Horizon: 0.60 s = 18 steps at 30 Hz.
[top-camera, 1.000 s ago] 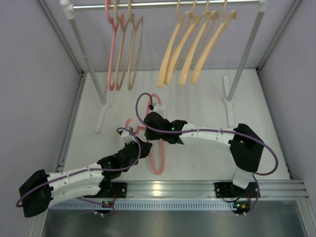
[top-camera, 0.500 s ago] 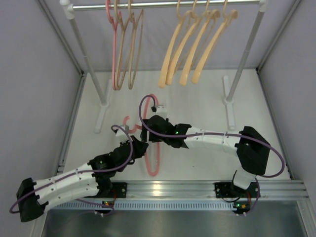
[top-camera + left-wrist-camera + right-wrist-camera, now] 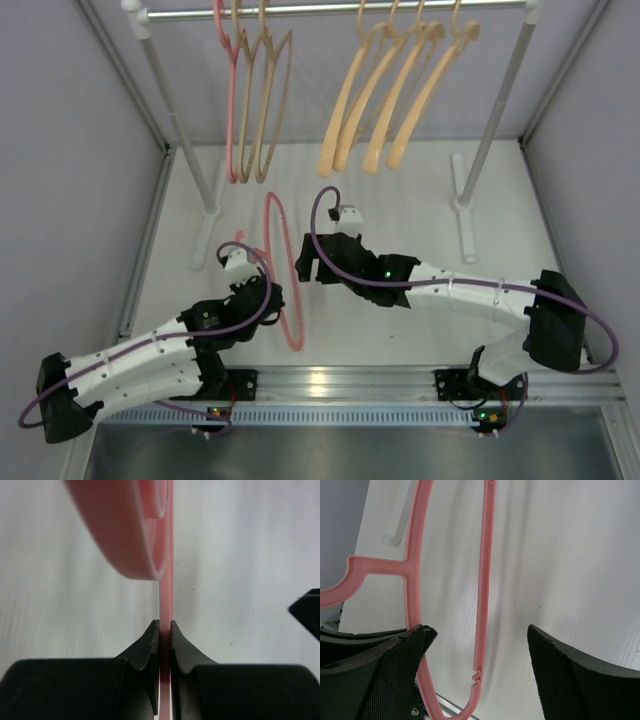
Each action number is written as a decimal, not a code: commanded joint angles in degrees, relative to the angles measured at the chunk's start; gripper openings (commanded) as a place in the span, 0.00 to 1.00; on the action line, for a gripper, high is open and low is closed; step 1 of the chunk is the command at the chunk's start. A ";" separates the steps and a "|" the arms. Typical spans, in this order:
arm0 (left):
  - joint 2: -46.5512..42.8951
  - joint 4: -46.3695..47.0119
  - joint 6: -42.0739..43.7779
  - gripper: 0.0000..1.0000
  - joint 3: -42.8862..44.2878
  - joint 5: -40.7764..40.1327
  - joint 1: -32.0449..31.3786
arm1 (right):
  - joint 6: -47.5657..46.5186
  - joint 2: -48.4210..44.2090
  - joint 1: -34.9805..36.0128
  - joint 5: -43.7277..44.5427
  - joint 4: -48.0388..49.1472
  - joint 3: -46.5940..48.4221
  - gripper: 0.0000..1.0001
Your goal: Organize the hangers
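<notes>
One pink hanger (image 3: 283,290) is pinched on edge in my left gripper (image 3: 268,296), above the white table. In the left wrist view its thin bar (image 3: 166,580) runs straight up from between the shut jaws of the left gripper (image 3: 165,625). My right gripper (image 3: 305,262) stands just right of it, open. In the right wrist view the hanger (image 3: 413,580) shows between the wide-apart fingers of the right gripper (image 3: 476,627), and its straight bar touches neither. On the rail (image 3: 330,10) hang a pink hanger (image 3: 230,100), two beige ones (image 3: 262,100) and several peach ones (image 3: 385,100).
The rail rests on two white posts (image 3: 175,120) (image 3: 500,110) with feet on the table (image 3: 205,240) (image 3: 465,215). Grey walls close in on both sides. An aluminium beam (image 3: 400,378) runs along the near edge by the arm bases.
My right gripper opened, let go of the pink hanger and drew back to the right. The left gripper kept hold and carried the hanger a little left.
</notes>
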 commanded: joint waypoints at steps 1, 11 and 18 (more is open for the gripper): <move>-0.11 -3.88 -1.73 0.00 1.82 -4.85 0.20 | -0.73 -3.75 0.84 2.82 -0.26 -1.44 0.80; -2.31 -11.72 6.32 0.00 12.19 -10.77 10.54 | 1.65 -11.22 2.16 4.49 -0.35 -11.28 0.80; -3.11 1.02 21.37 0.00 13.16 9.42 32.61 | 2.26 -15.53 2.77 6.60 -2.54 -14.19 0.80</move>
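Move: The left hand already holds the last pink hanger. The rail stretch by the hung pink hanger's hook lies about 27 cm ahead, 5 cm to the left and 32 cm above it. The nearest beige hanger's hook is at the same reach and height, some 2 cm left of this hand; the rack's left post stands about 27 cm ahead and 17 cm left, its middle 10 cm higher. From the right hand, that pink hook is roughly 24 cm ahead, 15 cm left and 27 cm up. Leftward first, then also up and forward, the left hand carries the pink hanger in its still-closed fingers away from the right hand towards the rack, some 10 cm left, 7 cm up and 5 cm forward, turning about 20 degrees counter-clockwise. The right hand, already open and empty, backs off about 6 cm to the right, a little back and down, fingers staying wide. ##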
